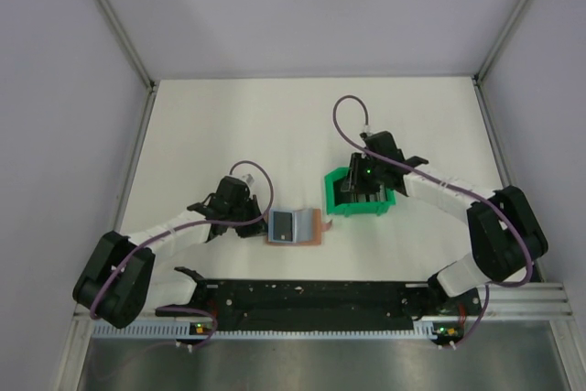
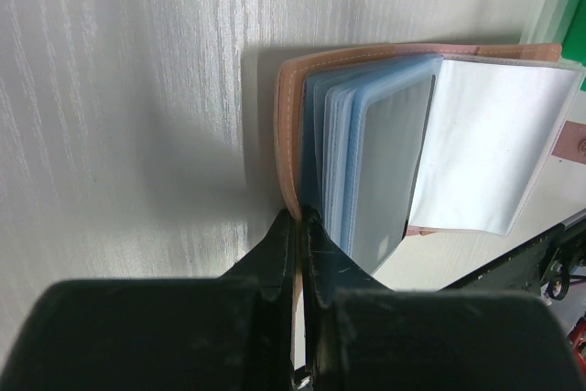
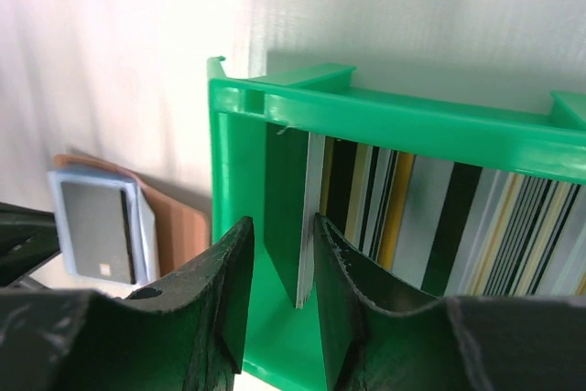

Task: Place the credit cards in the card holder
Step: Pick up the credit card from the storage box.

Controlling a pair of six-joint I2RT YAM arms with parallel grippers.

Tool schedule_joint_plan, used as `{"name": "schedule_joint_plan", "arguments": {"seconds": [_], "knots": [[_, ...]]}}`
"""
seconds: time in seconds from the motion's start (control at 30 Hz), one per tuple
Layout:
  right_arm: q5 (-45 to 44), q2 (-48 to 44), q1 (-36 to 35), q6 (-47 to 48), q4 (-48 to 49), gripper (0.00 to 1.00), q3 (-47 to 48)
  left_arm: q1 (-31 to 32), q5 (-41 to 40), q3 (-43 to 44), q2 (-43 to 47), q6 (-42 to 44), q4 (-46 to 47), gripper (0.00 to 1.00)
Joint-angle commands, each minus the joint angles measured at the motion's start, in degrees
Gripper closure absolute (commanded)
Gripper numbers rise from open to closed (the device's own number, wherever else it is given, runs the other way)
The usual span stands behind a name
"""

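The tan card holder lies open on the table, its clear blue sleeves fanned up and a grey card in the front sleeve. My left gripper is shut on the edge of the holder's tan cover. Several credit cards stand on edge in the green tray. My right gripper reaches into the tray's left end, its jaws on either side of a white-edged card. The right finger touches that card and the left finger stands apart from it.
The green tray sits just right of the card holder, close to it. A white sleeve page flops open to the holder's right. The black rail with the arm bases runs along the near edge.
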State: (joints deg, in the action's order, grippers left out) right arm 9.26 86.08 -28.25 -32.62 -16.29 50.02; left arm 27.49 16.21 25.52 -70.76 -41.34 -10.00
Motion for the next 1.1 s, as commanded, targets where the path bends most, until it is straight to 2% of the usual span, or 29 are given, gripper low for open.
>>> {"name": "schedule_joint_plan", "arguments": {"seconds": [0.0,0.43,0.63,0.87,1.07], "knots": [[4.97,-1.45,0.30,-0.86,4.51,0.68,2.80,0.20,-0.12,0.85,-0.78,1.35,-0.46,1.00],[5.60,3.12,-1.98,-2.62,4.96,0.67,6.23,0.11,0.23,0.59,-1.13,1.53,0.16,1.00],[-1.07,6.11,-5.58,-2.19,-0.05,0.65,10.53,0.20,0.40,0.50,-1.57,1.70,0.42,1.00],[-5.65,7.61,-7.43,-2.45,-2.07,0.65,10.98,0.11,0.41,-0.03,-1.57,1.70,0.42,1.00],[-3.02,6.82,-7.79,-0.95,-1.46,0.63,11.42,0.20,0.40,0.15,-1.66,1.70,0.68,1.00]]}}
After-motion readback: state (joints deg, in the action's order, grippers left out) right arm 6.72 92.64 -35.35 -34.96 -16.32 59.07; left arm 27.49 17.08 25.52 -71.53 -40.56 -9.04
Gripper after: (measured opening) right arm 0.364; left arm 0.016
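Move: The tilted credit card stands in the green storage box at the right hand's inner fingertip, about 1 cm to its right and level fore and aft, its middle some 3 cm below. The box's left wall is about 5 cm to the left of this hand; the row of other cards is 5 cm to the right. The card holder lies roughly 13 cm left and 9 cm back. From the left hand, the tilted card is about 19 cm right and 9 cm ahead. With its right-hand finger against the tilted card, the right hand pushes the card left through the storage box towards the left wall, about 5 cm, rising 1.5 cm or so and easing slightly forward before slowing to a stop at the wall. The fingers stay about a third open. The left hand keeps its pinch on the card holder's edge. ##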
